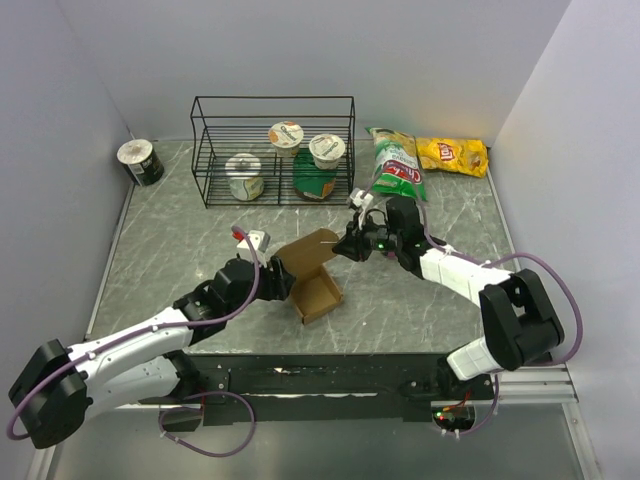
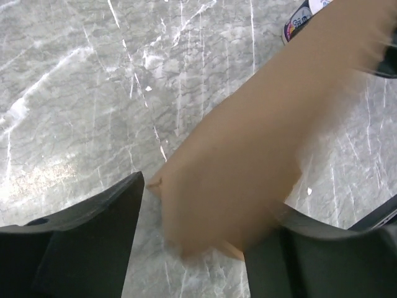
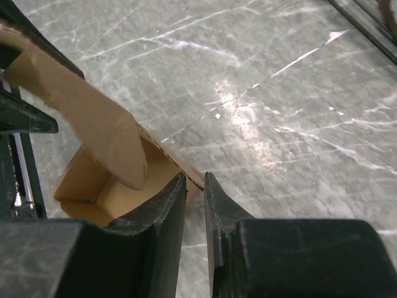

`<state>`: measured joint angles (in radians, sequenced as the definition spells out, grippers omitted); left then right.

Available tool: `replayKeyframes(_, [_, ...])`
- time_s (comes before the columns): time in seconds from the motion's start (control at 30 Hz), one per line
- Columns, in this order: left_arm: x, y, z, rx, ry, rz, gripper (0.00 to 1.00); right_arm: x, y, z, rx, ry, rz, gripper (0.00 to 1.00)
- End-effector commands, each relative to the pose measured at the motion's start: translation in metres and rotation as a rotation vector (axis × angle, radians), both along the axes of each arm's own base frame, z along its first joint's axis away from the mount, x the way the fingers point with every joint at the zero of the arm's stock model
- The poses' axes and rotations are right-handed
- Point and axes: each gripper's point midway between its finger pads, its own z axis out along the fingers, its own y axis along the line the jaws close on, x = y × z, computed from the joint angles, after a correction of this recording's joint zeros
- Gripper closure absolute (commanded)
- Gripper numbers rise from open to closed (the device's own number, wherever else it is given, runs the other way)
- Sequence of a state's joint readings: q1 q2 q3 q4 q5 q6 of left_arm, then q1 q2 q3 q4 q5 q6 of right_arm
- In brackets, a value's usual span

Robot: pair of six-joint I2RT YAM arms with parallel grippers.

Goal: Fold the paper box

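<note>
The paper box [image 1: 316, 295] is plain brown cardboard, lying open on the marble table with one long flap [image 1: 308, 250] raised. My left gripper [image 1: 278, 276] is at its left side. In the left wrist view the blurred flap [image 2: 260, 143] fills most of the space between the wide-set jaws of the left gripper [image 2: 214, 198] with a gap beside the left finger. My right gripper [image 1: 347, 246] reaches in from the right. In the right wrist view the right gripper [image 3: 195, 177] has narrow jaws pinching the edge of the raised flap [image 3: 162, 146], and the open inside of the box [image 3: 87, 186] shows at left.
A black wire rack [image 1: 272, 103] at the back holds three yogurt cups [image 1: 327, 150] and a green item [image 1: 315, 185]. Chip bags, green [image 1: 398, 165] and yellow [image 1: 452, 155], lie at back right. A canister [image 1: 140, 162] sits at back left. Walls enclose three sides.
</note>
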<state>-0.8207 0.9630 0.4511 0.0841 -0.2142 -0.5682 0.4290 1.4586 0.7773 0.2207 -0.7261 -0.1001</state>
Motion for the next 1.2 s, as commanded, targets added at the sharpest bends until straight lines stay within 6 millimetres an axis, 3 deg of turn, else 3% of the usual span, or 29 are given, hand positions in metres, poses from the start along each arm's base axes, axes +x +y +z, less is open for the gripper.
replayKeyframes(0.0, [-0.001, -0.004, 0.019, -0.014, -0.046, -0.034, 0.32, 0.002, -0.006, 0.021, 0.018, -0.060, -0.059, 0.75])
replayKeyframes(0.1, [-0.004, 0.000, 0.015, -0.013, -0.037, -0.027, 0.32, 0.001, -0.008, 0.022, 0.014, -0.071, -0.072, 0.75])
replayKeyframes(0.3, [-0.007, 0.002, 0.018, -0.044, -0.063, -0.034, 0.44, 0.000, -0.008, 0.023, 0.017, -0.066, -0.069, 0.74])
replayKeyframes(0.4, [-0.009, 0.002, 0.014, -0.027, -0.073, -0.053, 0.51, -0.003, -0.006, 0.026, 0.032, -0.058, -0.050, 0.69])
replayKeyframes(0.5, [-0.009, 0.002, 0.011, -0.003, -0.076, -0.064, 0.58, -0.004, -0.006, 0.028, 0.028, -0.066, -0.031, 0.55])
replayKeyframes(0.63, [-0.006, 0.003, 0.010, 0.022, -0.089, -0.064, 0.75, -0.008, -0.003, 0.030, 0.031, -0.068, 0.026, 0.20])
replayKeyframes(0.93, [-0.003, 0.002, 0.004, 0.067, -0.105, -0.083, 0.97, 0.006, -0.005, 0.027, -0.014, -0.168, 0.048, 0.17])
replayKeyframes(1.17, [0.000, 0.004, 0.003, 0.089, -0.106, -0.076, 0.97, 0.005, 0.004, 0.027, -0.018, -0.118, 0.119, 0.23])
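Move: The paper box's lid stands half raised over its open tray. Its middle lies roughly 5 cm ahead and 4 cm to the right of the left hand, a little lower; the tray is level ahead, about 7 cm right and 8 below. From the right hand the lid's middle is about 7 cm left, 2 back and slightly lower, the tray 7 back, 4 left and 9 below, and the small cup 5 ahead, 11 right and 8 below. The left fingers close from well open to shut and pinch the lid's left edge, the hand first easing up about 1 cm and slightly back and left, then sinking some 1.5 cm. The right hand lifts about 1 cm and edges right, then opens wide and lets go of the lid's far-right edge, shifting back 1 cm and forward again while staying beside it. ##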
